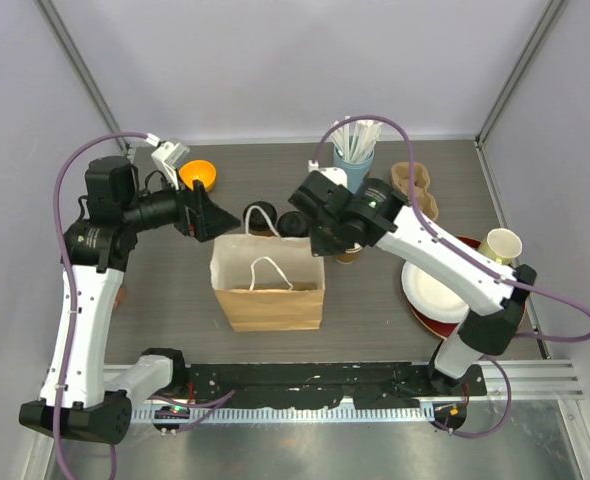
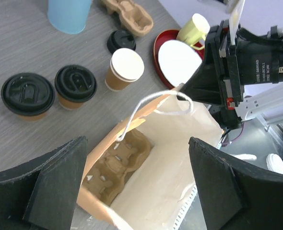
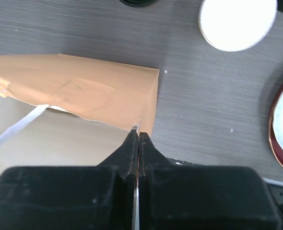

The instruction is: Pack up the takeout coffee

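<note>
Two kraft cups with black lids (image 2: pixel 27 95) (image 2: pixel 76 85) stand on the table behind the brown paper bag (image 1: pixel 268 290). A third kraft cup (image 2: pixel 124 68) is lidless and shows its white inside; a loose black lid (image 2: pixel 121 40) lies beyond it. The bag stands open, and a moulded cup carrier (image 2: pixel 115 167) lies in its bottom. My left gripper (image 2: pixel 137 143) hovers open over the bag's mouth, near its far left corner, with nothing between its fingers. My right gripper (image 3: pixel 138 132) is shut on the rim at the bag's far right corner.
A light-blue cup of straws (image 1: pixel 355 150) and a spare carrier (image 1: pixel 415 188) stand at the back. An orange bowl (image 1: pixel 198 175) is at the back left. A red plate (image 1: pixel 475 245) holding a white plate, with a pale yellow cup (image 1: pixel 501 246), is on the right.
</note>
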Available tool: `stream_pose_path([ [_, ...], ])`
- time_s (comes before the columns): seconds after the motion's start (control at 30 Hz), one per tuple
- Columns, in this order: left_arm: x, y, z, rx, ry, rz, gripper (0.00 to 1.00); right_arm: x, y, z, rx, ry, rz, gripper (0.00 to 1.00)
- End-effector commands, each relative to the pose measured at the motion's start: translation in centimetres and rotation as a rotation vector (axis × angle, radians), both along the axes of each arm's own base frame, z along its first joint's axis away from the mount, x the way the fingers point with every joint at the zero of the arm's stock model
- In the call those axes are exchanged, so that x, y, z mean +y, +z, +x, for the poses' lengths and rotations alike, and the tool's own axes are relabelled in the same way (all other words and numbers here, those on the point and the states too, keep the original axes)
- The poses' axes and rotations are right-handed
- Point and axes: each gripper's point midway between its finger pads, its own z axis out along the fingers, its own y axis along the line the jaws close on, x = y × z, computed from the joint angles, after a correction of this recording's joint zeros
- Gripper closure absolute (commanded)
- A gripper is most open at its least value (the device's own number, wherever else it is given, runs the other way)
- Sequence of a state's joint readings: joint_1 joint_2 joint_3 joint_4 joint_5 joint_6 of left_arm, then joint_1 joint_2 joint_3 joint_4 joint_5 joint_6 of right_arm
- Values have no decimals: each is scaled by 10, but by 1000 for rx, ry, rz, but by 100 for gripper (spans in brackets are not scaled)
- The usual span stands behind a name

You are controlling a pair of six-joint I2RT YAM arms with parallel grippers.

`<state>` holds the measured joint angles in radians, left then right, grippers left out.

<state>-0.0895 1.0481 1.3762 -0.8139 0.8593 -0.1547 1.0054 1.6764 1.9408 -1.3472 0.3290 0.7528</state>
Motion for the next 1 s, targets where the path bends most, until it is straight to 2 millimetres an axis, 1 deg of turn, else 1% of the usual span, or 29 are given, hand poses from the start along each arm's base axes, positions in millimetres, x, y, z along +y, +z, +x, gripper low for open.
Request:
stream_pose_path([
  [0.0,-7,34,6,-59,-24,-76,10,-69,13,-31,22,-73,-38,99],
  [0.03,-7,35,9,-65,-21,-80,10,-77,6,-33,39,-82,-56,99],
  [0.07,-7,32,13,-55,-16,-78,10,-81,5,-35,43,-79,-54,99],
  [0.1,-5,24,21,-40,-1,-64,13,-88,11,-37,21,-61,-41,99],
  [0.13,-5,19,25,-40,1,-52,14,-95,5,-37,28,-56,-55,99],
  [0.17,-3,8,31,-49,-6,-17,17,-98,5,-38,30,-36,-47,99],
  [0.2,-1,0,36,-46,-1,4,21,-101,2,-41,52,3,-49,99],
  [0.23,1,-15,48,-22,7,36,23,-109,-3,-42,71,3,-51,99],
  [0.3,5,-34,56,-4,-20,100,28,-113,-8,-50,107,50,-52,99],
  [0.33,6,-52,69,24,-29,139,29,-118,-11,-55,115,78,-69,99],
  [0.37,8,-53,75,13,-37,170,30,-123,-14,-57,128,75,-81,99],
  [0.4,7,-64,75,30,-62,211,32,-127,-16,-59,139,74,-91,99],
  [0.43,9,-71,80,-22,-103,272,33,-126,-19,-65,164,91,-73,99],
  [0.47,11,-83,89,-30,-119,330,35,-124,-20,-66,167,98,-53,99],
  [0.5,7,-89,91,-54,-154,362,40,-121,-21,-64,162,97,-38,99],
  [0.53,7,-94,97,-137,-216,418,42,-118,-22,-65,170,103,-23,99],
  [0.57,4,-102,102,-166,-271,435,43,-117,-22,-66,172,116,-14,99],
  [0.63,1,-108,106,-261,-378,472,43,-114,-26,-64,177,126,0,99],
  [0.67,1,-104,115,-384,-446,518,43,-111,-26,-65,186,142,12,99],
  [0.7,-3,-111,121,-415,-507,515,42,-110,-28,-63,190,143,15,99],
  [0.73,-4,-118,111,-405,-586,513,42,-110,-30,-64,199,150,12,99],
  [0.77,-6,-107,117,-560,-693,556,42,-109,-31,-64,205,156,11,99],
  [0.8,-10,-123,122,-530,-753,541,42,-109,-33,-64,212,159,-2,99],
  [0.83,-11,-124,123,-525,-782,538,43,-110,-32,-63,206,156,-2,99],
  [0.87,-13,-121,118,-543,-852,540,44,-109,-32,-62,203,156,-4,99],
  [0.9,-13,-125,117,-552,-907,539,48,-108,-30,-59,190,153,5,99],
  [0.93,-10,-142,115,-525,-981,539,49,-107,-29,-58,183,151,10,99],
  [0.97,-12,-141,110,-521,-1029,542,50,-107,-28,-57,177,142,13,99],
])
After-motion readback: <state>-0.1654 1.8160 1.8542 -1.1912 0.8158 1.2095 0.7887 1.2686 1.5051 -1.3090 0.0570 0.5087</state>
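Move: For the left hand, open just off the bag's far-left rim, the nearer lidded cup stands roughly 13 cm ahead, 6 cm to the right and 29 cm below; the second lidded cup is about 8 cm right of that cup and 2 cm nearer. The right hand already pinches the bag's far-right rim: the bag's middle lies about 12 cm left, 3 cm back and 14 cm below it, the open cup 9 cm ahead and 7 cm right, the plate 29 cm right and 2 cm ahead, both low. The right hand, keeping its shut grip on the rim corner, drags the paper bag about 10 cm to the right towards the plate and then eases some 5 cm back and slightly down. Meanwhile the left hand leaves the bag, lifting a touch before swinging about 15 cm forward and nearly as far down towards the left-hand lidded cup, its fingers tilting steeper and turning clockwise by some 40 degrees as they narrow from wide to about half open, still clear of the lid. ##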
